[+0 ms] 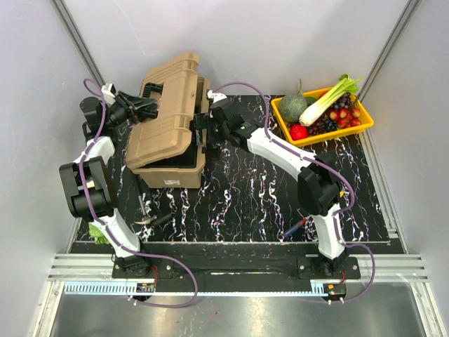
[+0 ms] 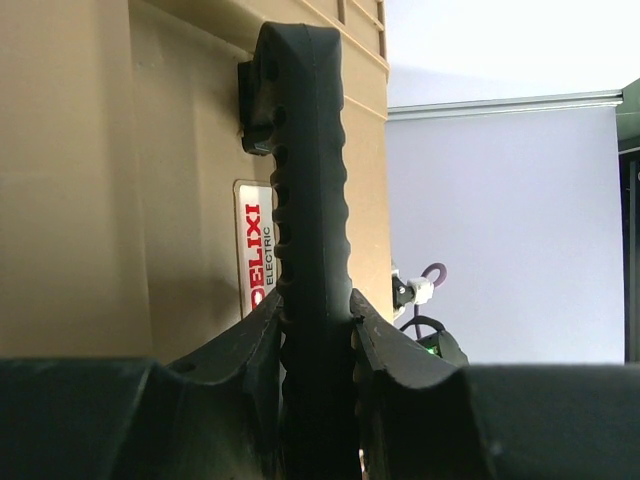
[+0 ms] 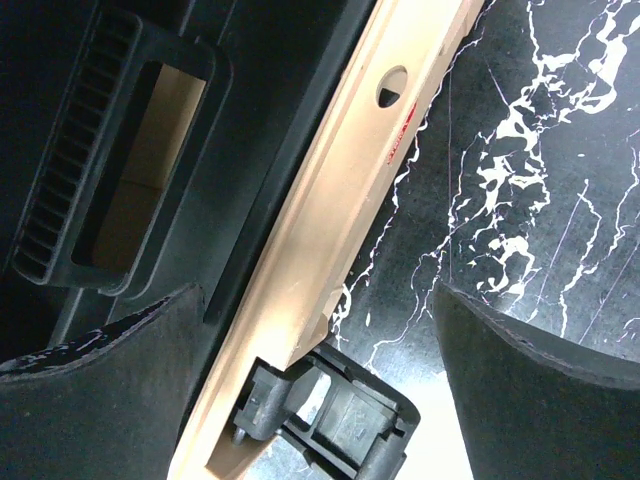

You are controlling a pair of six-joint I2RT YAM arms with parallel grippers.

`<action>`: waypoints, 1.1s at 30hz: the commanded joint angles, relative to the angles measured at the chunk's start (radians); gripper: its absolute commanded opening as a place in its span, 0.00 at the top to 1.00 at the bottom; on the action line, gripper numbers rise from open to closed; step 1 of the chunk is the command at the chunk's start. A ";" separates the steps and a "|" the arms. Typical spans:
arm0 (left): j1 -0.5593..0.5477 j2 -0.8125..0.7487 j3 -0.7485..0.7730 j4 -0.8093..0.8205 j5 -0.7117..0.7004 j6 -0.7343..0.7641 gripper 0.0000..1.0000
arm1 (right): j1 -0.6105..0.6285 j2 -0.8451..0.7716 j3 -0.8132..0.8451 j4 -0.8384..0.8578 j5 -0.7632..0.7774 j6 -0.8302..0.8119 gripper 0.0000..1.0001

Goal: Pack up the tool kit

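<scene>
The tan toolbox (image 1: 165, 137) stands at the back left of the mat with its ribbed lid (image 1: 172, 88) partly raised. My left gripper (image 1: 149, 107) is shut on the lid's black handle (image 2: 310, 180), beside the red DELIXI label (image 2: 258, 255). My right gripper (image 1: 202, 133) is open at the box's right side. Its fingers straddle the tan rim (image 3: 330, 210) and a hanging black latch (image 3: 345, 420), touching neither. The black inner tray (image 3: 120, 170) shows inside. Pliers and a screwdriver (image 1: 149, 214) lie on the mat in front of the box. Another screwdriver (image 1: 295, 228) lies by the right arm.
A yellow tray (image 1: 365, 121) of vegetables sits at the back right corner. The black marbled mat (image 1: 245, 196) covers the table, with grey walls close on both sides. Something green (image 1: 98, 235) lies by the left arm's base.
</scene>
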 commanded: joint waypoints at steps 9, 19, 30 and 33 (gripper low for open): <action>0.047 -0.067 0.092 0.086 -0.030 0.051 1.00 | 0.015 0.105 0.105 -0.159 0.202 -0.022 0.06; 0.176 -0.042 0.085 -0.028 0.042 0.175 1.00 | -0.090 0.044 -0.028 -0.197 0.262 0.070 0.24; 0.308 -0.045 0.121 -0.257 0.041 0.371 1.00 | -0.117 0.027 -0.078 -0.197 0.265 0.108 0.30; 0.338 -0.048 0.163 -0.432 0.015 0.514 1.00 | -0.118 0.029 -0.076 -0.199 0.267 0.116 0.30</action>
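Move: The left hand already holds the lid's handle, whose middle is about 3 cm farther out; the half-raised lid's middle lies 2 cm forward and 4 cm right, with the case body 5 cm right, 4 cm back and 20 cm below. The right hand's open fingers hang over the case's right rim, some 3 cm beneath them, level otherwise. The near latch is about 4 cm back, 3 cm right and 6 cm down. Still gripping the handle, the left hand first barely stirs, then pulls the lid left about 7.5 cm, gathering speed and drifting slightly back and, late on, up, its wrist almost unturned. The right hand eases about 1.5 cm forward and down over the case's right rim, turning some 10 degrees, while its fingers partly close with the rim between them and the inner finger comes against the wall. ##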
